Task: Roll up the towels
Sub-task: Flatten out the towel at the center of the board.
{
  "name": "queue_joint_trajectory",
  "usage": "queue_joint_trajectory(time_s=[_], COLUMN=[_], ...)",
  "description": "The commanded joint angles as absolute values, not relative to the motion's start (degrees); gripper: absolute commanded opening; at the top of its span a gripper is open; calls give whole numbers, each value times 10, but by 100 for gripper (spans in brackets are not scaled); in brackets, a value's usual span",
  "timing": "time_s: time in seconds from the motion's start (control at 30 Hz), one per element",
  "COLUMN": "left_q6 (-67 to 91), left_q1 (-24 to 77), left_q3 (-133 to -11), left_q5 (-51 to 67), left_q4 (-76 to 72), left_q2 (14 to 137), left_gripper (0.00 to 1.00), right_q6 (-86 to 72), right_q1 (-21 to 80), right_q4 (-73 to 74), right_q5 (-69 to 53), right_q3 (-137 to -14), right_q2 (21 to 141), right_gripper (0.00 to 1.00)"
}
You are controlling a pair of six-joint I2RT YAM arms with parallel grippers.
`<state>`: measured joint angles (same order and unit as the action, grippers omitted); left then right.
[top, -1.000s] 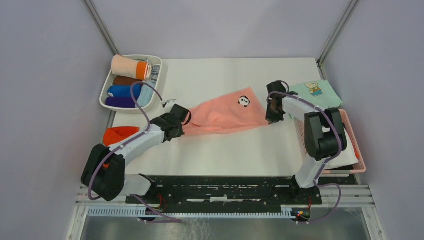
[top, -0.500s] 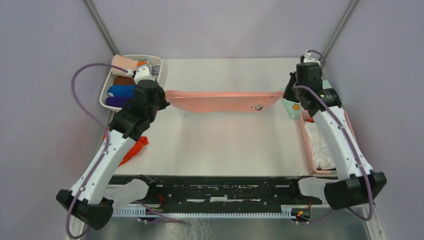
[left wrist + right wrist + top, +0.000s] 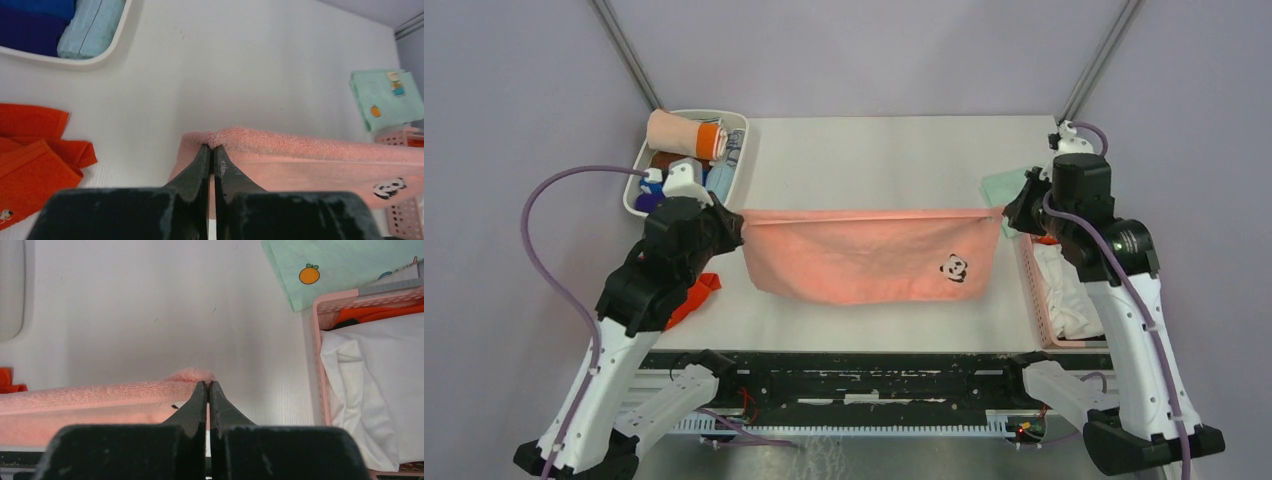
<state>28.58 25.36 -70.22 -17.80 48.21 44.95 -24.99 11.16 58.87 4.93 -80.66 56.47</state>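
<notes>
The pale pink towel (image 3: 864,262) with a small panda print hangs stretched in the air between both arms, above the table. My left gripper (image 3: 740,222) is shut on its left top corner; in the left wrist view the towel (image 3: 320,155) runs off to the right from the pinched tips of the left gripper (image 3: 213,149). My right gripper (image 3: 1007,213) is shut on the right top corner, and the right wrist view shows the towel (image 3: 100,395) leading left from the right gripper (image 3: 208,385). A red-orange towel (image 3: 686,298) lies crumpled at the table's left edge, also the red-orange towel (image 3: 30,150).
A white tray (image 3: 736,150) at the back left holds several rolled cloths. A pink basket (image 3: 1036,290) with white cloth stands at the right edge. A mint-green cloth (image 3: 1002,187) lies beside it, also the mint-green cloth (image 3: 340,265) in the right wrist view.
Both arms have risen with the pink towel. It now hangs as a wide sheet, panda at its lower right.
</notes>
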Motion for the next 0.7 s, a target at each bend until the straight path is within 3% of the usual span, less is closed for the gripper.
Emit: queue_joint_trajectory(time_s=[0.0, 0.33, 0.67], left_q6=[286, 283, 289], left_q1=[245, 178, 141], left_q3=[-641, -611, -705], left_q5=[-222, -172, -148], left_q4=[461, 258, 244], left_q2=[503, 790, 944], left_gripper=[5, 4, 3], right_q6=[-241, -265, -248], right_q1=[103, 96, 80], right_q4=[554, 378, 361], right_q5=[88, 113, 86], right_q3=[-776, -775, -857], right_q2=[633, 899, 1030], right_gripper=[0, 1, 0])
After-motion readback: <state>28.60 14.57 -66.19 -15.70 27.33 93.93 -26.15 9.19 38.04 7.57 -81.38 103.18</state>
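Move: The salmon towel hangs stretched between the two hands, each pinching a far corner about 30 cm above the board. The spot on the board centre lies some 12 cm ahead and 21 cm right of the left hand, and 10 cm ahead and 21 cm left of the right. From the left hand, the white basket is about 28 cm ahead, 25 cm left. From the right, the mint towel is about 20 cm ahead, 20 cm right; the pink basket, 3 cm ahead, 22 cm right. The salmon towel is laid down with its far edge kept taut between both closed grippers: the two hands sweep down together by some 22 cm and forward about 16 cm over the board centre, tipping 25 to 30 degrees further downwards. The sinking eases out at the end while they still draw forward, both pinches holding. ##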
